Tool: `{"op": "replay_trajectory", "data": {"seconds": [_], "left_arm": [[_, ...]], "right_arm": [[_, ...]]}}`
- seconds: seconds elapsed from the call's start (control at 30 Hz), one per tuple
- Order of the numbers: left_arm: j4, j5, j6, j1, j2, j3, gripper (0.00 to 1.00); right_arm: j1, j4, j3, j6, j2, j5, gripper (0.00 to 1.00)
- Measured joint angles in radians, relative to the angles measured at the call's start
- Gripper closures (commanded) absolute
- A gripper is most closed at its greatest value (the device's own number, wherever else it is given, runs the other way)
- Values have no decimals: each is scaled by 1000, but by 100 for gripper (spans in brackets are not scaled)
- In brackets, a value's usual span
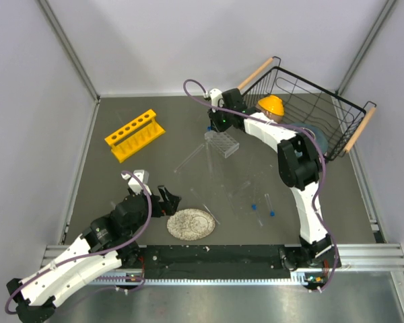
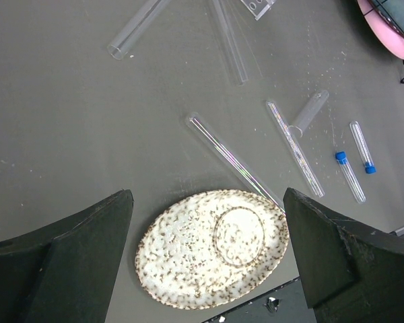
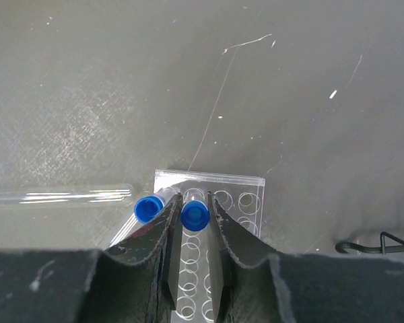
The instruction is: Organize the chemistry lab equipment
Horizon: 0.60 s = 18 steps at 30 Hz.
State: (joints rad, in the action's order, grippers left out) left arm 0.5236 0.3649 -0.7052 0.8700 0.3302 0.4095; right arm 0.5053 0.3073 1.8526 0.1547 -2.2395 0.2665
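Note:
My right gripper [image 3: 194, 202] is shut on a blue-capped vial [image 3: 195, 215], held upright over the small clear plastic rack [image 3: 246, 192] [image 1: 222, 142]. A second blue-capped vial [image 3: 148, 208] leans at the rack's left corner, just outside my left finger. A long test tube [image 3: 60, 196] lies beside the rack. My left gripper [image 2: 207, 198] [image 1: 163, 202] is open and empty above the speckled disc [image 2: 212, 249]. Loose test tubes [image 2: 232, 158] [image 2: 294, 148] and two blue-capped vials [image 2: 350, 176] [image 2: 362, 145] lie on the table. The yellow tube rack [image 1: 135, 134] stands at the back left.
A black wire basket [image 1: 310, 114] with wooden handles sits at the back right, holding a yellow dish [image 1: 271, 104] and a pink one [image 2: 390, 27]. Two more clear tubes [image 2: 136, 28] [image 2: 229, 44] lie toward the clear rack. Grey walls close in the table.

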Motion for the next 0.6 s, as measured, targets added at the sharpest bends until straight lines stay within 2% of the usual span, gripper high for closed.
{"op": "replay_trajectory", "data": {"seconds": [0.2,0.6], "left_arm": [[0,-1,0,0,-1,0,1],[2,-17,-3,0,-19,2,1]], "right_arm": [[0,23,1,-1,0,19,59],[-5,108,1,14,29,24,45]]}}
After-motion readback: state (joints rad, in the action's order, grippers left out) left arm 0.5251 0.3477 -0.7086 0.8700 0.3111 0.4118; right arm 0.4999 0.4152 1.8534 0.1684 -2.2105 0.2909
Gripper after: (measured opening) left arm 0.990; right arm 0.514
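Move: The right fingers are still closed on a blue-capped tube standing in the end row of the clear rack. The rack's middle lies about 4 cm back, 3 cm to the right and some 5 cm below them. A second blue-capped tube leans at that corner, about 1 cm back and 2 cm left; a long clear tube lies on the table roughly 10 cm back and 9 cm left, 8 cm lower. From the left hand the rack is some 23 cm ahead, 19 cm right and 9 cm lower. Back by about 2 cm the right hand eases off the blue-capped tube, over the rack, as its fingers spread from nearly shut to about half open and let go. It sinks about 1 cm on the way, tips down some 5 degrees, then rises again at the end with a slight shift to the left. ##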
